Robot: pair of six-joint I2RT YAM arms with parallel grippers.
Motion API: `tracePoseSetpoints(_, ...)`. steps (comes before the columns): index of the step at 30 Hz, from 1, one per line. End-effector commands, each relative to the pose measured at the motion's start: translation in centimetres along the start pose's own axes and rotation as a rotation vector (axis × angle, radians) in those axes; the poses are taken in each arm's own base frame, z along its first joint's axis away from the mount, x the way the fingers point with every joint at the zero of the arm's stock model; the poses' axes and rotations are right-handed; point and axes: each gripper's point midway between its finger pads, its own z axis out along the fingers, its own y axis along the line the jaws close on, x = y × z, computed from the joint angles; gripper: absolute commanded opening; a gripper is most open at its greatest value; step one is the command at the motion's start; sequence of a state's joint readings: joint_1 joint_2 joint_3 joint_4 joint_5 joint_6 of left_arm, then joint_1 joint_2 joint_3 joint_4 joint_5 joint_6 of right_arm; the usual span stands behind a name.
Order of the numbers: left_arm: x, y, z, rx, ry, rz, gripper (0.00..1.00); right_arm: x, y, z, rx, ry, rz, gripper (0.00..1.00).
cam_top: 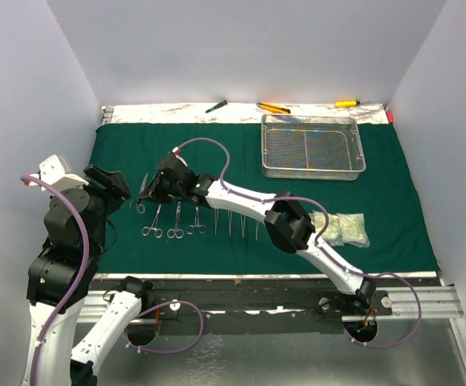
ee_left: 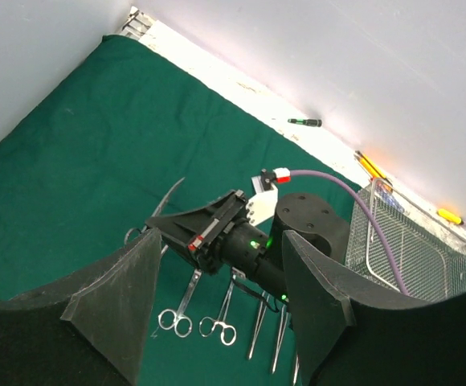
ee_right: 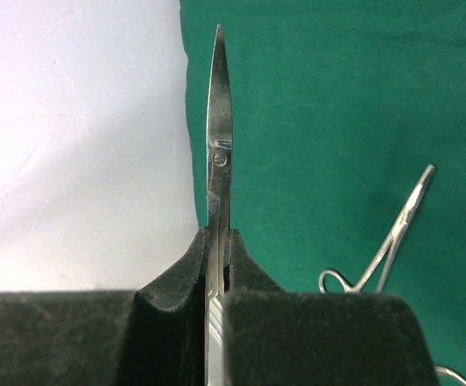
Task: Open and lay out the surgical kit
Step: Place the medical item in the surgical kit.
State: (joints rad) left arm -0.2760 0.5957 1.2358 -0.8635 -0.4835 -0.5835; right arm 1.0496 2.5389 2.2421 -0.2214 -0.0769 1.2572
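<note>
The dark green cloth (cam_top: 378, 185) lies spread flat on the table. The silver mesh tray (cam_top: 313, 145) stands on it at the far right. Several steel clamps (cam_top: 174, 221) and tweezers (cam_top: 237, 221) lie in a row at centre-left, with clear packets (cam_top: 342, 229) to the right. My right gripper (cam_top: 157, 188) reaches to the row's left end and is shut on steel scissors (ee_right: 219, 145), blades pointing out past the fingertips, low over the cloth. My left gripper (ee_left: 217, 314) is open and empty, just left of it, looking at the right gripper (ee_left: 209, 229) and clamps (ee_left: 177, 314).
A green-handled tool (cam_top: 215, 106), orange pens (cam_top: 273, 107) and a yellow one (cam_top: 347, 103) lie on the bare strip behind the cloth. White walls close in the left, back and right. The cloth's left edge (ee_right: 186, 121) is close to the scissors.
</note>
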Motion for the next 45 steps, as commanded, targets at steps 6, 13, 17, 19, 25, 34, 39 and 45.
tracePoseSetpoints(6,2.1,0.4,-0.2,-0.003,0.091,0.029,0.63,3.6,0.8,2.9,-0.112,0.1,0.166,0.02)
tracePoseSetpoints(13,2.7,0.7,0.0,-0.017,0.106,0.031,0.63,6.7,-0.8,3.4,-0.08,0.216,0.241,0.02)
tracePoseSetpoints(17,2.7,0.8,0.1,-0.024,0.107,0.03,0.63,7.7,-1.9,3.6,-0.055,0.257,0.277,0.02)
tracePoseSetpoints(19,2.8,0.8,0.2,-0.029,0.109,0.029,0.63,8.0,-2.1,3.8,-0.048,0.274,0.276,0.03)
tracePoseSetpoints(25,3.0,0.7,0.5,-0.037,0.117,0.032,0.63,8.8,-3.7,3.6,0.031,0.31,0.3,0.04)
tracePoseSetpoints(34,2.8,1.0,0.5,-0.05,0.105,0.023,0.63,9.5,-4.4,4.1,0.039,0.35,0.337,0.14)
tracePoseSetpoints(39,2.8,1.0,0.5,-0.05,0.105,0.021,0.63,9.0,-3.8,4.4,0.005,0.355,0.336,0.2)
tracePoseSetpoints(45,2.9,0.8,0.5,-0.045,0.113,0.026,0.63,6.8,-2.0,3.5,-0.041,0.29,0.277,0.33)
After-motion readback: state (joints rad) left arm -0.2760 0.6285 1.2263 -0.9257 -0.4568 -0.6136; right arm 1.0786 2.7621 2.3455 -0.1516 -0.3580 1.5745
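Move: The right hand holds the scissors; their empty spot, left of the instrument row, lies about 6 cm back, 4 cm left and 9 cm below. Next to that spot, from the hand, the nearest clamp lies some 6 cm back and 2 cm right, the scissors already laid out 6 cm back and 9 cm right. From the idle left hand the spot is roughly 4 cm ahead, straight in line, 35 cm below. Right hand lowers the held scissors about 7 cm, drawing back and slightly left beside the clamp, then opens. ##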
